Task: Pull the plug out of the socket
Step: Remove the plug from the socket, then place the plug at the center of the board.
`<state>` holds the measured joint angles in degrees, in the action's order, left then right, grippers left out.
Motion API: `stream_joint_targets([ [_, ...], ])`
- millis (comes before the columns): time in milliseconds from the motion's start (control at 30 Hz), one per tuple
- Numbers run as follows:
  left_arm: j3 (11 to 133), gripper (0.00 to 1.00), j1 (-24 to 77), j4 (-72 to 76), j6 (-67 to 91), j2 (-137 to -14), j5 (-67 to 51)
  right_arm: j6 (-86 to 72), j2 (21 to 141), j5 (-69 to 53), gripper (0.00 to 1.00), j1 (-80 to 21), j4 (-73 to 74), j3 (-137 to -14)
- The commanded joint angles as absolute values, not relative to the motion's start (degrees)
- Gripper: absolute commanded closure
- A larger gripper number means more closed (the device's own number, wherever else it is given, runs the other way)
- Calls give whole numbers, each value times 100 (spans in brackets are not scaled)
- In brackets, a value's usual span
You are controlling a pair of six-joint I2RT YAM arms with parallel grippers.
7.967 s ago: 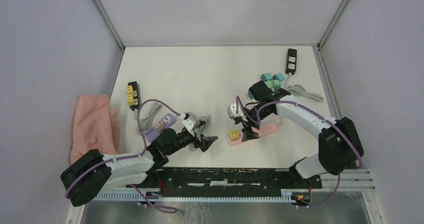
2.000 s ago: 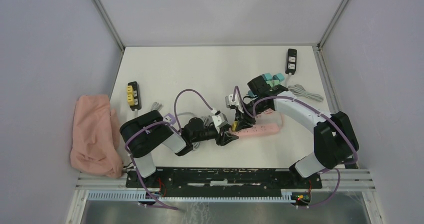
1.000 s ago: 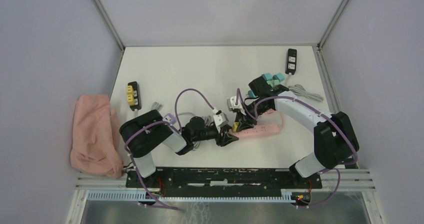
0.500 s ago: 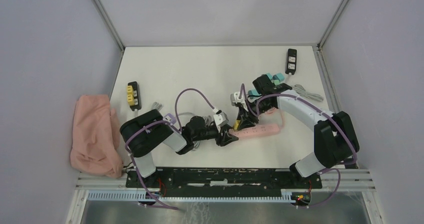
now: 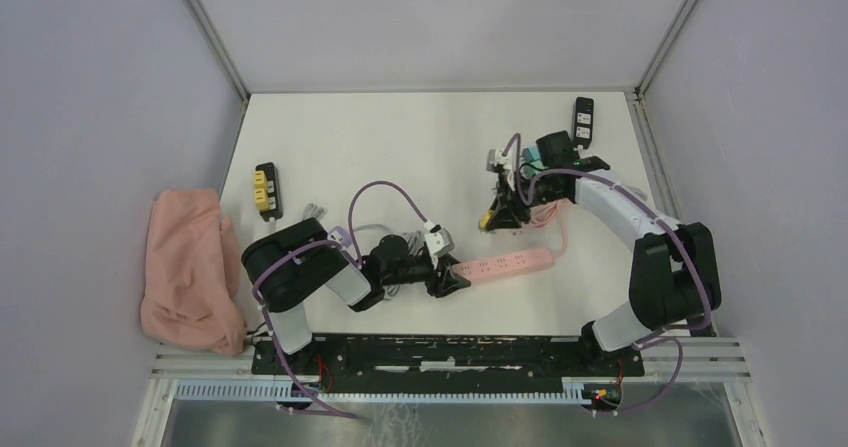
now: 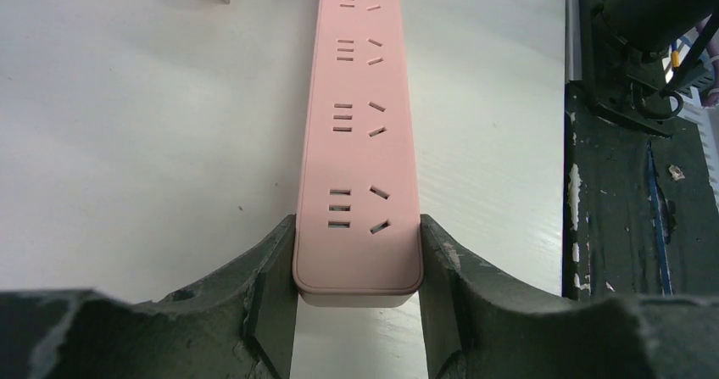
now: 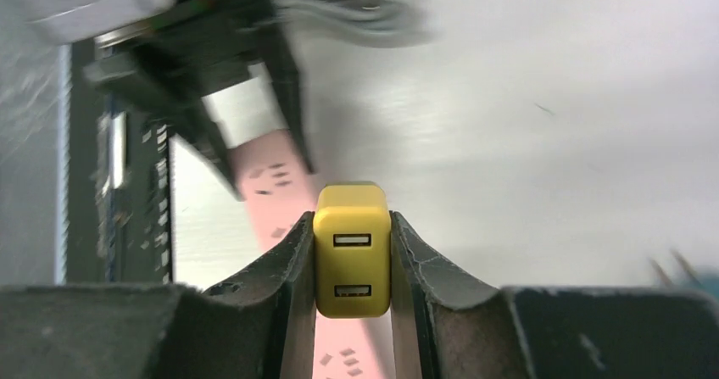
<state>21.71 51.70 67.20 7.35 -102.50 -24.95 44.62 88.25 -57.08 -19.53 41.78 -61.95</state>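
Note:
The socket is a pink power strip (image 5: 505,263) lying flat on the white table, and all of its outlets that show are bare. My left gripper (image 5: 452,275) is shut on its near left end; in the left wrist view the strip (image 6: 356,142) sits tight between both fingers of this gripper (image 6: 357,260). The plug is a yellow USB adapter (image 7: 351,248) clamped between the fingers of my right gripper (image 7: 351,252). In the top view that right gripper (image 5: 497,217) holds the plug (image 5: 488,223) clear of the strip, above and behind its middle.
A black strip with yellow plugs (image 5: 265,189) lies at the left, and another black strip (image 5: 582,122) at the back right. A grey cable (image 5: 610,182) lies by the right arm. A pink cloth (image 5: 190,267) hangs over the table's left edge. The strip's pink cord (image 5: 560,232) curls behind it.
My right gripper has risen and moved back and to the right with the yellow plug, which has come out of the pink strip. The left gripper keeps its hold on the strip.

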Motion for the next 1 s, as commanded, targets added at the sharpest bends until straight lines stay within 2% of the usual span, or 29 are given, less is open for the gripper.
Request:
stream_joint_targets([
  [0, 2116, 97, 5098, 6812, 954, -10092, -2233, 2285, 8600, -5331, 99, -1008, 2126, -5849],
  [100, 2133, 97, 5091, 6793, 1011, -10021, -2221, 809, 8651, -3867, 95, -793, 939, -5640],
  [200, 2174, 97, 5095, 6601, 1046, -9903, -2176, -98, 9239, -2646, 92, -783, 629, -6116],
  [367, 2212, 97, 5084, 6409, 1068, -9733, -2146, -710, 10281, -2293, 92, -786, 614, -7149],
  [433, 2187, 97, 5080, 6359, 1074, -9667, -2123, -898, 10605, -2202, 84, -783, 635, -7485],
  [533, 2173, 97, 5089, 6326, 1066, -9608, -2115, -1091, 11107, -2120, 80, -755, 862, -7993],
  [600, 2198, 97, 5089, 6276, 1056, -9599, -2118, -1185, 11283, -2128, 73, -751, 889, -8155],
  [733, 2251, 97, 5083, 6198, 1046, -9588, -2126, -1013, 11340, -1861, 46, -734, 1045, -8244],
  [800, 2278, 97, 5089, 6171, 1045, -9593, -2135, -972, 11323, -1806, 36, -685, 1096, -8242],
  [967, 2311, 97, 5088, 6026, 1028, -9544, -2151, -751, 11012, -1940, 28, -546, 1175, -8090],
])
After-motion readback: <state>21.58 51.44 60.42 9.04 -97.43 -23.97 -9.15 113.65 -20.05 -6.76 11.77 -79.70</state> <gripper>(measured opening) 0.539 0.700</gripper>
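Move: In the right fingers the yellow plug is already held clear of the pink socket. Its free spot lies about 24 cm ahead, 9 cm right and 9 cm below; a loose blue plug lies 5 cm nearer than that spot and 1 cm left of it, a green plug 5 cm right of it and 1 cm nearer. The pink socket's middle is some 3 cm back, 6 cm right and 9 cm below the right hand. From the left hand the spot is roughly 29 cm ahead, 12 cm right, 1 cm lower. Swinging away from the socket, the right hand carries the yellow plug quickly forward and right, then mostly straight forward, some 25 cm out in all while sinking about 6 cm and turning clockwise about 65 degrees. Beside the loose plugs it stops and opens its fingers to let go. The left hand keeps its pinch on the socket's near end and stays almost in place. ##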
